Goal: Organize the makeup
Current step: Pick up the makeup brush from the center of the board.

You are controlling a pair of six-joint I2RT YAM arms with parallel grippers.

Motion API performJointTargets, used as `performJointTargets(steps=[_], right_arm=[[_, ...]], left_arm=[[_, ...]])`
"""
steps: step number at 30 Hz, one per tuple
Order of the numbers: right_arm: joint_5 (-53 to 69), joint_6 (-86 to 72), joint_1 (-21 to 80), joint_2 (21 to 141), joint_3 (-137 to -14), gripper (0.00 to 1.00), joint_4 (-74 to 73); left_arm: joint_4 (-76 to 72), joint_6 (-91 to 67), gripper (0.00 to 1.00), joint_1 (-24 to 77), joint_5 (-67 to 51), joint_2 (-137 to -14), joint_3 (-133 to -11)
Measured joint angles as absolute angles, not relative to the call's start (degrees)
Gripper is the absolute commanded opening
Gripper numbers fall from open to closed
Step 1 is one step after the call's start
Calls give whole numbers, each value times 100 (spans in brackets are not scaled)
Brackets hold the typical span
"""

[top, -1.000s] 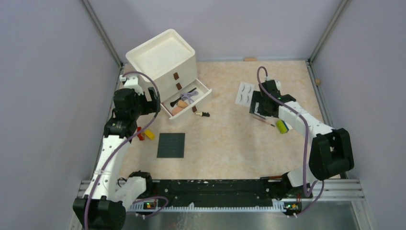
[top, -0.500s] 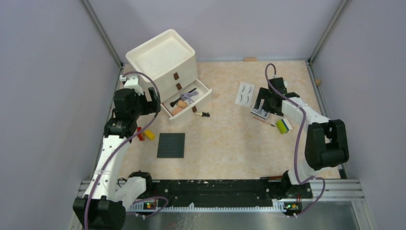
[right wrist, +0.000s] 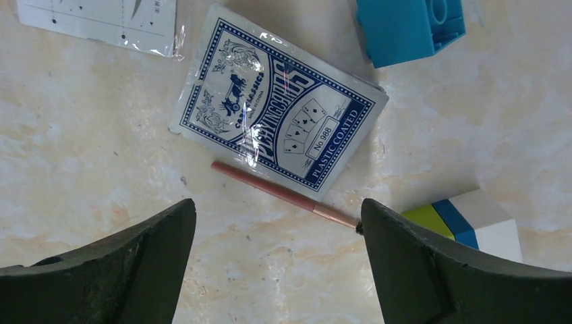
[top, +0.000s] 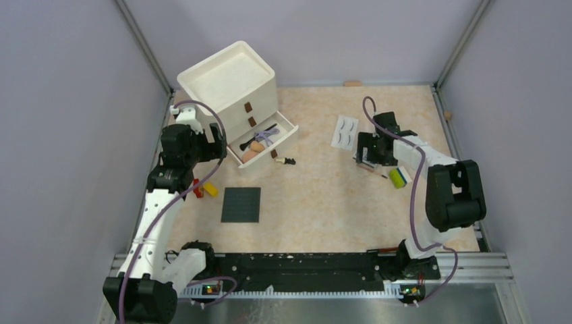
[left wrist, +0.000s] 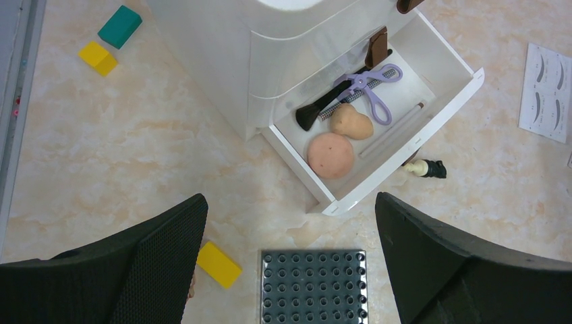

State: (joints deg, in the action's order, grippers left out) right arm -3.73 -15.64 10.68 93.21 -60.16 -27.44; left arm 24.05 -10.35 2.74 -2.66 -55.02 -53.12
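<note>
The white drawer unit (top: 229, 88) has its bottom drawer (left wrist: 445, 101) open. In it lie a dark brush (left wrist: 317, 111), a purple eyelash curler (left wrist: 371, 91), a peach sponge (left wrist: 351, 123), a round peach puff (left wrist: 330, 155) and a thin pencil (left wrist: 391, 131). A small dark-capped tube (left wrist: 426, 168) lies on the table beside the drawer. My left gripper (left wrist: 290, 202) hangs open high above the drawer's corner. The right gripper (right wrist: 276, 209) is open just above a copper-pink pencil (right wrist: 283, 194), which lies against a pack of playing cards (right wrist: 280, 108). The white eyelash card (top: 346, 131) lies apart to the left.
A dark studded plate (left wrist: 313, 287) and a yellow brick (left wrist: 218, 264) lie below my left gripper; green (left wrist: 119, 25) and yellow (left wrist: 98, 57) bricks sit to the left of the unit. By the right gripper are a blue brick (right wrist: 410, 27) and a yellow-blue-white block (right wrist: 472, 219).
The right arm's elbow has swung in toward the table's right edge while its gripper stayed over the cards and pencil, sinking a little. The left arm has not moved.
</note>
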Motion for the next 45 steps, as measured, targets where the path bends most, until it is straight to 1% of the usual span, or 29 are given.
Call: performJointTargets(steps=[8,12,15,22,28,32,40,45], right_arm=[[-248,-1264,1068,9874,-6016,90,-2604],[-228,-1168,1070,9994,-6130,86,-2554],[-231,-1142,1070,10033,-6160,82,-2541],[-224,-1094,1068,9988,-6062,60,-2434],[117,-1138,1079,9651,-5634,49,-2228],[248,-1184,1210,9574,-5555,45,-2259],[401,-1391,1859,9564,-5555,40,-2366],[443,-1509,2115,9577,-5566,34,-2414]], left_arm=[[2405,-1035,99,274,-316,-5502,-5312],[2403,-1035,99,274,-318,-5502,-5312],[2403,-1035,99,274,-320,-5502,-5312],[2405,-1035,99,274,-355,-5579,-5312],[2403,-1035,99,274,-364,-5590,-5312],[2403,-1035,99,274,-364,-5590,-5312],[2403,-1035,99,274,-366,-5590,-5312],[2403,-1037,99,274,-364,-5590,-5312]])
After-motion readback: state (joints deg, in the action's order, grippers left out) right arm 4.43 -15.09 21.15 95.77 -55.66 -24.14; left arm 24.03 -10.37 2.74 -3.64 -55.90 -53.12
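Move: The makeup brush lies under the open right gripper, its middle about 2 cm back of the hand, 1 cm right and some 4 cm below, with the bristle end to the right. The card pack is about 3 cm ahead of the hand and 1 cm left, the blue block about 6 cm ahead and 5 cm right, the green block about 4 cm back and 9 cm right. From the left hand the brush is roughly 45 cm right, 1 cm ahead and 22 cm below. The right hand sinks about 3 cm over the makeup brush just behind the card pack, eases slightly forward and starts closing its wide-open fingers. Staying low over the table, it then draws back about 5 cm and sweeps left about 8 cm, away from the pack, turning some 10 degrees counter-clockwise and dragging the brush along while the fingers narrow to less than half open without pinching it. ##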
